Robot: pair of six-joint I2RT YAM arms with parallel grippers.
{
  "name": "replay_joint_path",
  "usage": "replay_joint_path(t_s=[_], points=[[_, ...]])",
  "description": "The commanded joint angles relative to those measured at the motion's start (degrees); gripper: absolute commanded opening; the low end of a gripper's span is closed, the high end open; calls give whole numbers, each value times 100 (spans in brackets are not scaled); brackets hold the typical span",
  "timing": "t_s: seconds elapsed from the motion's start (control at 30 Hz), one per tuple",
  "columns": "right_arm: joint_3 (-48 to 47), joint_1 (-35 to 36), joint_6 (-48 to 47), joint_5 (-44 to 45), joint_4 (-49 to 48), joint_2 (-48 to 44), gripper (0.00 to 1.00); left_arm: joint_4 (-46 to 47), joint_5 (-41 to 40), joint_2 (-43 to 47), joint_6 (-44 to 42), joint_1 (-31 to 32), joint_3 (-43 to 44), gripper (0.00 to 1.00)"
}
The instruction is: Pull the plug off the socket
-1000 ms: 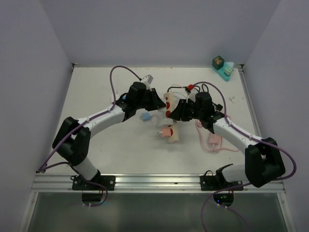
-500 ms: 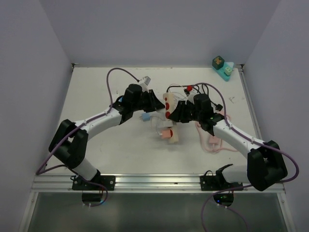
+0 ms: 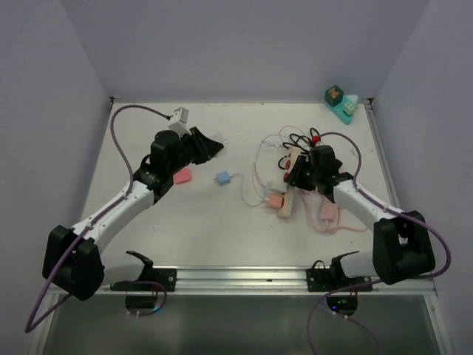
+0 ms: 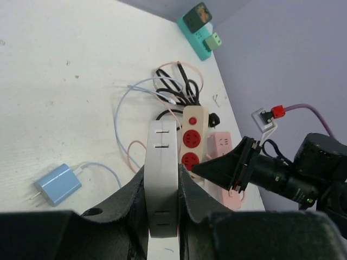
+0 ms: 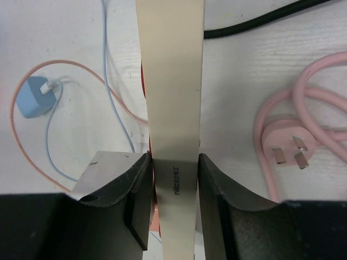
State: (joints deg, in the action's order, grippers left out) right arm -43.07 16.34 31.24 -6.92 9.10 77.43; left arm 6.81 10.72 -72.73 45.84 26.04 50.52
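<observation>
The white plug (image 4: 162,146) is out of the socket and clamped between the fingers of my left gripper (image 4: 162,179), which hangs above the table's left half (image 3: 213,145). The socket is a cream power strip (image 4: 193,125) with red outlets, lying right of centre (image 3: 285,208). My right gripper (image 3: 301,174) is shut across its body (image 5: 172,81), one finger (image 5: 138,195) on each side. A clear stretch of table separates plug and strip.
A blue charger (image 3: 220,178) with a thin cable lies mid-table, and a small pink piece (image 3: 182,175) lies under the left arm. An orange plug (image 3: 276,200) sits against the strip. A pink strip and cord (image 3: 326,213) lie to its right, green blocks (image 3: 341,103) at the back right.
My left arm has swung back to the left with the white plug, which has come away from the strip. The strip and the right gripper have shifted right.
</observation>
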Motion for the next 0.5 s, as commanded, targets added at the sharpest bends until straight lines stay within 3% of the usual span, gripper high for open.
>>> replay_joint_path(t_s=[0.0,0.27,0.47], points=[[-105,98,260,112,-172,-123,0,365,-246,250,-172,-55,-174,0],[-202,98,-83,-626,-400,-474,0,75,96,-127,-444,-994,-315,0],[-237,106,-250,-1241,-471,-606,0,479,615,-1154,-287,-1514,-254,7]])
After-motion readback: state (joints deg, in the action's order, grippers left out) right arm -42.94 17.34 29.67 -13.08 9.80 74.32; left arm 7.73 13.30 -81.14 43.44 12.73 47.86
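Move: The left hand, already holding the freed white plug, heads for open table near the flat blue plug, which lies about 13 cm ahead of that hand, 10 cm to its left and some 22 cm below. At the same depth below, the pink plug is about 3 cm ahead and 14 cm left, and the light-blue charger about 1 cm ahead and 3 cm right. From the right hand, the blue plug lies roughly 15 cm ahead, 42 cm left and 8 cm lower. The left hand keeps its grip on the white plug and carries it away from the power strip, rising a touch at first, then swinging about 8 cm left and 5 cm forward while dropping to nearly 8 cm below its start, towards the table beside the blue plug, its wrist turning some 10 degrees counter-clockwise and tipping slightly down. The right hand, still pinching the strip, drifts a couple of centimetres left and up and a little back, turning slightly counter-clockwise. ##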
